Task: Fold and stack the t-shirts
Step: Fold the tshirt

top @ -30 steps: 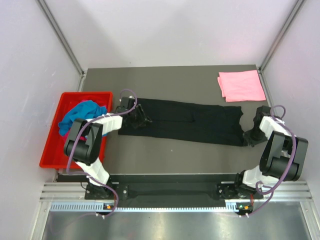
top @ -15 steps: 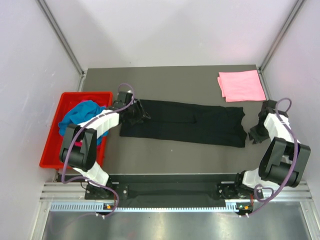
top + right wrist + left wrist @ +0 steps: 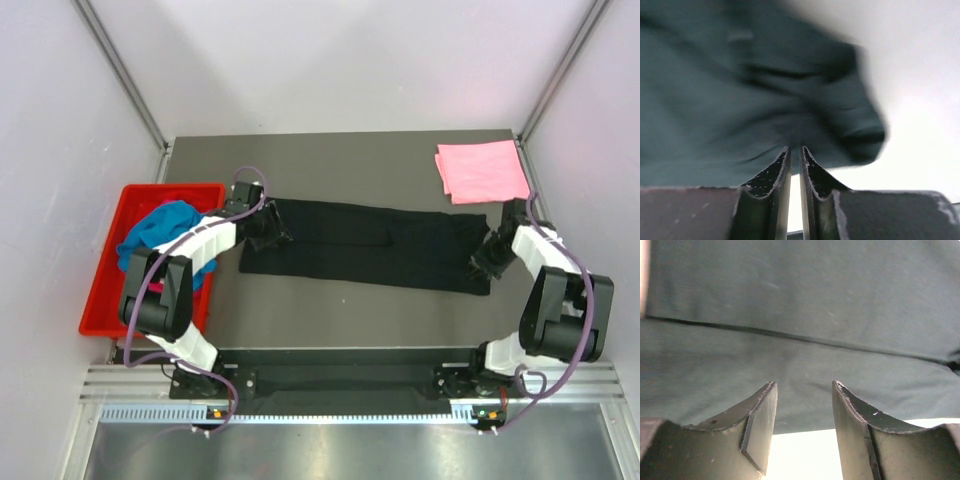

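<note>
A black t-shirt (image 3: 370, 243) lies folded into a long strip across the middle of the table. It fills the left wrist view (image 3: 800, 300) and shows blurred in the right wrist view (image 3: 740, 90). My left gripper (image 3: 268, 228) (image 3: 804, 385) is open at the strip's left end, with the strip's edge between its fingers. At the strip's right end my right gripper (image 3: 487, 258) (image 3: 795, 148) has its jaws nearly together, with only a thin slit and nothing seen in it. A light pink t-shirt (image 3: 483, 172) lies folded at the back right. A turquoise t-shirt (image 3: 160, 228) is bunched in the tray.
A red plastic tray (image 3: 100, 290) stands at the table's left edge, beside the left arm. Pale walls and metal posts close in the table at the back and on both sides. Bare grey table (image 3: 340, 160) lies behind the black strip and in front of it.
My right gripper has swung from just off the shirt's right end inward onto that end. The left gripper has shifted slightly back and left at the left end, still open.
</note>
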Motion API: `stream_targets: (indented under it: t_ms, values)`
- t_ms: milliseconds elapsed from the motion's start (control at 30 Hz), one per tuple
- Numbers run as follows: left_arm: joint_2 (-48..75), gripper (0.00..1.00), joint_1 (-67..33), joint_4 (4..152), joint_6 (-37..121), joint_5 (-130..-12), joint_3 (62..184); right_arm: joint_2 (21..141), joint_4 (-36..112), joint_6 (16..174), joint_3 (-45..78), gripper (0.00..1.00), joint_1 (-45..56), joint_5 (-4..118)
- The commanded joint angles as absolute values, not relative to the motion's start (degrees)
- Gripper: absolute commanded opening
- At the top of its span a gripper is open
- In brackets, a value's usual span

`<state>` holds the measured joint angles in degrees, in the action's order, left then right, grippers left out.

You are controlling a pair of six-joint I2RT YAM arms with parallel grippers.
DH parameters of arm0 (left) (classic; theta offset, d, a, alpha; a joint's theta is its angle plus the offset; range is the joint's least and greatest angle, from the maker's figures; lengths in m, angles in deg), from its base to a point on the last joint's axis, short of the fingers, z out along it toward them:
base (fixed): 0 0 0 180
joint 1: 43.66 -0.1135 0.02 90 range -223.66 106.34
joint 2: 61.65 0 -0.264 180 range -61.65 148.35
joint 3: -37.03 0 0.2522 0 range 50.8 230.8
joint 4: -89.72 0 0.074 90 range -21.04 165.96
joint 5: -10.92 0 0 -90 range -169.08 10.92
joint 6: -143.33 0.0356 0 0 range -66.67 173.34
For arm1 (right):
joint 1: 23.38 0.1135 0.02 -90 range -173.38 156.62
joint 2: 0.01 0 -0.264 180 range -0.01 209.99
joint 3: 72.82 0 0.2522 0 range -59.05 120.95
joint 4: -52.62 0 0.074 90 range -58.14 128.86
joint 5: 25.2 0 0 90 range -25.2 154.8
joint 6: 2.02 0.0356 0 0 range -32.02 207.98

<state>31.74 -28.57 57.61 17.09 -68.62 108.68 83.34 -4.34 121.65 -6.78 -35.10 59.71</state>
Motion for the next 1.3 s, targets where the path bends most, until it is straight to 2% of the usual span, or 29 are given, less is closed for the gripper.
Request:
stream_targets:
  t_ms: [0,133,233,533,633,733,833,867,900,1000,1267]
  values:
    - [29.3,0.53,-29.4,56.5,18.4,-73.6,110.5,84.6,0.8,123.4,-12.7,0.12,-39.0,63.5]
    - [29.5,0.53,-30.6,56.5,18.1,-76.7,109.8,85.1,5.4,123.8,-19.1,0.11,-44.4,67.7]
    - [29.9,0.53,-31.3,56.7,17.7,-77.4,108.2,83.6,5.4,123.7,-19.5,0.11,-44.8,69.4]
    - [31.0,0.53,-31.6,58.1,18.1,-80.8,107.8,76.8,-0.3,123.0,-14.2,0.14,-44.8,70.2]
    - [32.3,0.53,-31.8,61.7,18.2,-77.2,107.8,74.6,-2.2,122.5,-11.5,0.15,-44.8,69.0]
    - [33.6,0.53,-31.8,62.5,18.4,-74.7,108.6,73.3,-1.0,120.6,-10.0,0.19,-44.8,65.7]
    - [35.6,0.52,-31.8,62.5,18.5,-74.4,109.8,73.6,7.5,113.5,-11.0,0.24,-44.6,52.2]
    - [36.0,0.51,-31.8,62.3,18.5,-74.5,110.0,74.1,9.7,112.1,-11.2,0.26,-44.4,43.7]
    - [36.3,0.51,-31.8,62.5,18.5,-74.6,110.0,75.6,11.2,110.9,-10.3,0.30,-43.7,41.8]
    - [36.6,0.51,-31.8,64.4,17.8,-74.8,108.7,79.1,12.2,106.8,-6.6,0.39,-42.4,39.5]
    - [37.1,0.50,-31.8,65.6,17.4,-76.8,108.5,87.9,20.9,103.2,-1.4,0.41,-41.2,35.0]
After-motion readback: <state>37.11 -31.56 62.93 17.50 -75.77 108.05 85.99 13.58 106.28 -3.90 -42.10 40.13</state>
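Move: The near right corner of the folded black t-shirt lies about 4 cm back from the right gripper, 3 cm to its right and 5 cm below. The shirt's far right corner is some 12 cm ahead and 2 cm to the right, with the pink t-shirt beyond, about 24 cm ahead and 1 cm to the right. The left gripper hangs about 4 cm above the cloth; the shirt's left end is some 8 cm to its left, level with it, and the red bin 31 cm left and 4 cm back. Drop the nearly shut right gripper about 4 cm, back and to the right towards the near right corner, and ease it a little farther right while low. Then raise it and sweep it some 12 cm forward to the far right corner, tilting its tips forward and opening the fingers partway. Meanwhile bring the half-open left gripper about 4 cm left towards the shirt's left end, then lower it about 2 cm and slightly forward. ##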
